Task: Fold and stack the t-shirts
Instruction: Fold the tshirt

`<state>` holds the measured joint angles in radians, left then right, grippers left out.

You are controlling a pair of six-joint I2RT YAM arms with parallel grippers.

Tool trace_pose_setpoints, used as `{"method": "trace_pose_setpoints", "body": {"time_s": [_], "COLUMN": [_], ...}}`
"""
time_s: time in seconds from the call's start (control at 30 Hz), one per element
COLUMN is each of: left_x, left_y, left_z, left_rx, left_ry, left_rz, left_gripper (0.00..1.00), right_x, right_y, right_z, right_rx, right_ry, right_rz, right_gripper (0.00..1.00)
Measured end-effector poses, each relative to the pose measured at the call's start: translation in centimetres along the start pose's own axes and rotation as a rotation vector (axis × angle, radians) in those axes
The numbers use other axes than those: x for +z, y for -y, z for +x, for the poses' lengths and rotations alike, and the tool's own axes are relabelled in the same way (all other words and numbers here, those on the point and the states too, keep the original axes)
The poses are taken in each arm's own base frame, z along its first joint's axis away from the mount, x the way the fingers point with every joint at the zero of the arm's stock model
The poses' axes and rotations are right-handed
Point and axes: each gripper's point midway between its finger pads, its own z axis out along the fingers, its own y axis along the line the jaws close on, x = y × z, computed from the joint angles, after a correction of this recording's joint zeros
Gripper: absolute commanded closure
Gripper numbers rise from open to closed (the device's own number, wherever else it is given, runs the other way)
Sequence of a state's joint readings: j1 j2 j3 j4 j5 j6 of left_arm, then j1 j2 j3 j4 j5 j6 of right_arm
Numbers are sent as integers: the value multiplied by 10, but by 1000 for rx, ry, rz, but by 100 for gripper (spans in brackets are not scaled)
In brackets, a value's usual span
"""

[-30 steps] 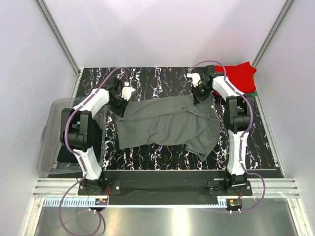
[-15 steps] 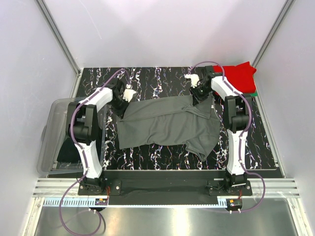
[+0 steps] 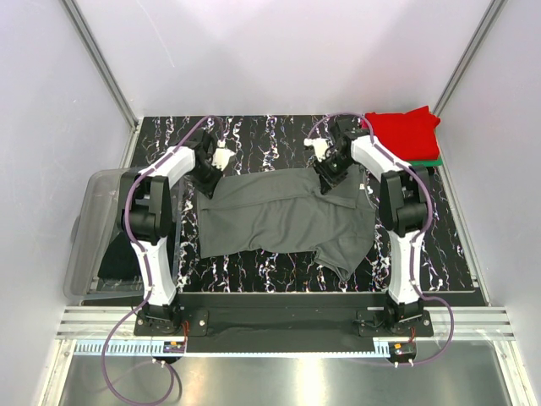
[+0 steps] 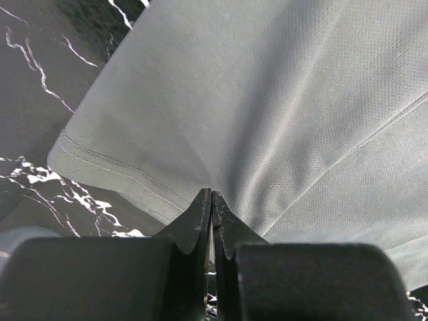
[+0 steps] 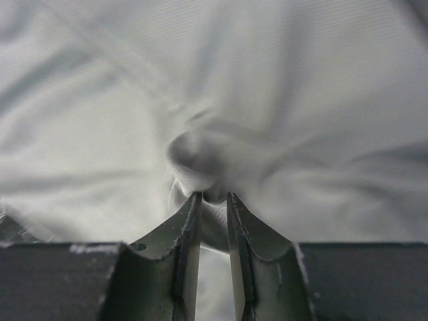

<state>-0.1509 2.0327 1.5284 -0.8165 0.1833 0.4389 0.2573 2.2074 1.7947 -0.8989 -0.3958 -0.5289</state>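
Note:
A dark grey t-shirt [image 3: 279, 211] lies spread across the black marbled table, its right side rumpled and partly doubled over. My left gripper [image 3: 208, 179] is at its far left corner. In the left wrist view the left gripper [image 4: 211, 194] is shut, pinching the stitched hem of the grey t-shirt [image 4: 267, 100]. My right gripper [image 3: 328, 176] is at the far edge right of centre. In the right wrist view the right gripper [image 5: 214, 198] is slightly open at a bunched lump of the same t-shirt [image 5: 301, 100]. A folded red t-shirt [image 3: 404, 131] sits on a green one [image 3: 433, 160] in the far right corner.
A clear plastic tub [image 3: 89, 245] with something dark inside stands off the table's left edge beside the left arm. Metal frame posts and pale walls close in the far corners. Bare marbled table [image 3: 270, 135] shows beyond the grey shirt and along the near edge.
The right gripper has moved left and slightly nearer, dragging the grey shirt's far right part inward. The left gripper has stayed at its corner while its arm straightened up.

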Motion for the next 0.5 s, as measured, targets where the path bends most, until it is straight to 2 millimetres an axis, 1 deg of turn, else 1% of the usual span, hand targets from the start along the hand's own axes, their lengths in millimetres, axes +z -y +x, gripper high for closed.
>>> {"method": "trace_pose_setpoints", "body": {"time_s": [0.07, 0.27, 0.33, 0.4, 0.47, 0.5], "left_x": [0, 0, 0, 0, 0, -1], "left_y": [-1, -4, -5, -6, -6, -6], "left_z": [-2, -5, -6, -7, -7, -7], "left_rx": [1, 2, 2, 1, 1, 1], "left_ry": [7, 22, 27, 29, 30, 30], "left_rz": [-3, -10, -13, -15, -16, -17], "left_gripper": [95, 96, 96, 96, 96, 96], "right_x": [-11, -66, -78, -80, -74, -69], "right_y": [-19, -98, -118, -123, -116, -108], "right_z": [0, -12, -10, -5, 0, 2], "right_rx": [-19, -154, -191, -197, -181, -167], "right_ry": [-6, 60, 77, 73, 51, 39], "right_rz": [-9, -36, -44, -43, -37, -30], "right_gripper": [72, 72, 75, 76, 77, 77]}}
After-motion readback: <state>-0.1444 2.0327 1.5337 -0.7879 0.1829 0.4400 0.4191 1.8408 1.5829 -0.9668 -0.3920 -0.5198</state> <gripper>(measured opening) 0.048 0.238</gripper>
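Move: The middle of the grey t-shirt lies some 10 cm left of the right hand and 6 cm back, about 2 cm below. The folded flap is almost under these fingers, 2 cm back and 3 cm to the right; the near sleeve is 20 cm back, 5 cm right; the red stack is 16 cm ahead, 21 cm right. From the left hand the shirt's middle is about 22 cm right, 5 cm back. Slightly open, the right hand rises about 10 cm off the folded flap, swinging back and left, then dips. ##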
